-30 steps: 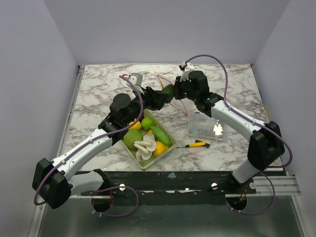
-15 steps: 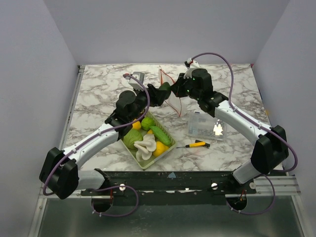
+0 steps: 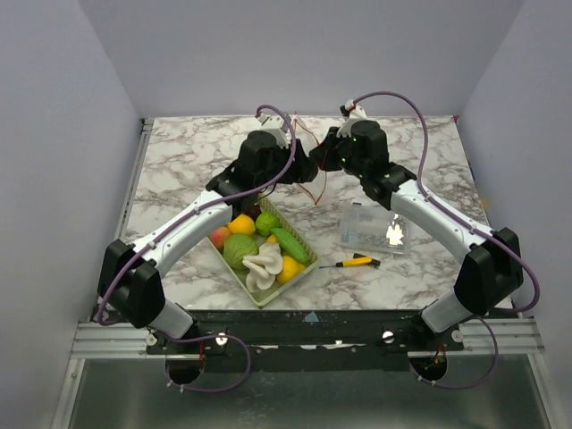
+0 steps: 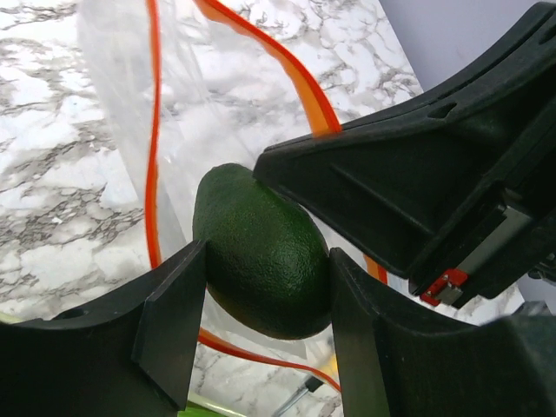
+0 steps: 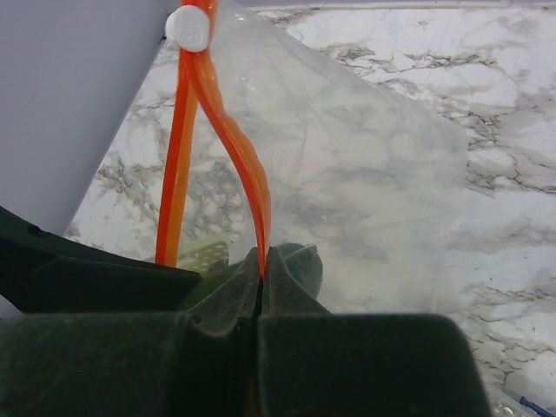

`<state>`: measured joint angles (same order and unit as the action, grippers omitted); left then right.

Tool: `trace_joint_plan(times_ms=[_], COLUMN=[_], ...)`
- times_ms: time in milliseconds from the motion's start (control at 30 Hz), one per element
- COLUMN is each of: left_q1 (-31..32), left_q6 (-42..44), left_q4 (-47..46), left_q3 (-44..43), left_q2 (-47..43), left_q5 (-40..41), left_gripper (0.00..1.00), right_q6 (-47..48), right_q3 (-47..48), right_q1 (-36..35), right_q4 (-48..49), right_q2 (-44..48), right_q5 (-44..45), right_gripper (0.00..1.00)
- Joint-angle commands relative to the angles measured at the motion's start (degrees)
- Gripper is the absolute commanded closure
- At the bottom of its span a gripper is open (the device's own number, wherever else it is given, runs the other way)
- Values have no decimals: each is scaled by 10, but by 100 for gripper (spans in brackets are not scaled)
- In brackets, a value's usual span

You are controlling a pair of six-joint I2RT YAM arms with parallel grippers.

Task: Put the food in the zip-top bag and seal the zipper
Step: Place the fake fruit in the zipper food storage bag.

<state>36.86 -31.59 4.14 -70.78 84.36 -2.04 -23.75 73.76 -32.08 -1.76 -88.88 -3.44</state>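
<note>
My left gripper (image 4: 261, 291) is shut on a dark green avocado (image 4: 261, 252), one piece of the food, and holds it in the open mouth of the zip-top bag (image 4: 122, 78). The orange zipper (image 4: 153, 130) loops around the avocado. My right gripper (image 5: 262, 274) is shut on the zipper (image 5: 248, 174) and holds the clear bag (image 5: 365, 174) up off the table. From above, both grippers meet at the bag (image 3: 310, 183) at the far middle of the table. More food (image 3: 262, 261) lies in the pale green basket (image 3: 234, 271).
A rigid clear box (image 3: 371, 228) and a yellow-and-black screwdriver (image 3: 357, 261) lie right of the basket. The bag's white slider (image 5: 189, 29) sits at the top end of the strip. The right gripper's black body (image 4: 417, 174) hangs close over the avocado.
My left arm has lowered its gripper at the far middle, bringing the avocado into the bag's mouth. The right gripper has kept hold of the zipper, rising slightly.
</note>
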Motion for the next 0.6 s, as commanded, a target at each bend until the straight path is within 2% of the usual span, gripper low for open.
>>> trace_joint_plan(times_ms=[0, 67, 200, 233, 367, 433, 567], left_q1=[3, 3, 2, 1, -8, -14, -25], left_q6=[7, 14, 15, 16, 19, 18, 20], left_q4=[110, 147, 149, 145, 142, 162, 196], left_q3=[-92, -122, -109, -102, -87, -93, -64], left_q2=[42, 52, 18, 0, -42, -50, -106], left_q5=[-63, -63, -67, -67, -92, -108, -98], left_gripper=[77, 71, 38, 33, 21, 2, 2], right_q6=[-7, -2, 14, 17, 20, 21, 31], right_q3=[26, 28, 28, 28, 26, 25, 11], right_q1=[3, 7, 8, 10, 16, 18, 18], right_q4=[13, 29, 36, 37, 41, 42, 50], right_q2=[9, 7, 6, 5, -4, -5, 2], right_q5=[22, 22, 32, 32, 29, 24, 24], right_gripper=[100, 99, 99, 100, 100, 99, 99])
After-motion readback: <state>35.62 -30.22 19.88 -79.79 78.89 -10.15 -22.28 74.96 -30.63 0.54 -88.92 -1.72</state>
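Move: The avocado is already in the left fingers at the bag's open mouth, whose middle lies about 2 cm to the right and 1 cm ahead of them. The right fingers' pinch on the orange zipper edge is some 5 cm to the right, 1 cm ahead and 2 cm higher. The produce basket stands roughly 14 cm back, 9 cm left and 18 cm below. From the right gripper, the bag mouth is about 3 cm left, level fore and aft, 2 cm lower. Ease the left gripper about 1.5 cm right, deeper into the bag mouth, then open its fingers wide to let go of the avocado and pull clear of the mouth: up some 5 cm, back about 4 and a little left. Keep the right fingers pinched on the zipper edge and raise it about 2 cm while carrying it slightly forward and right. ##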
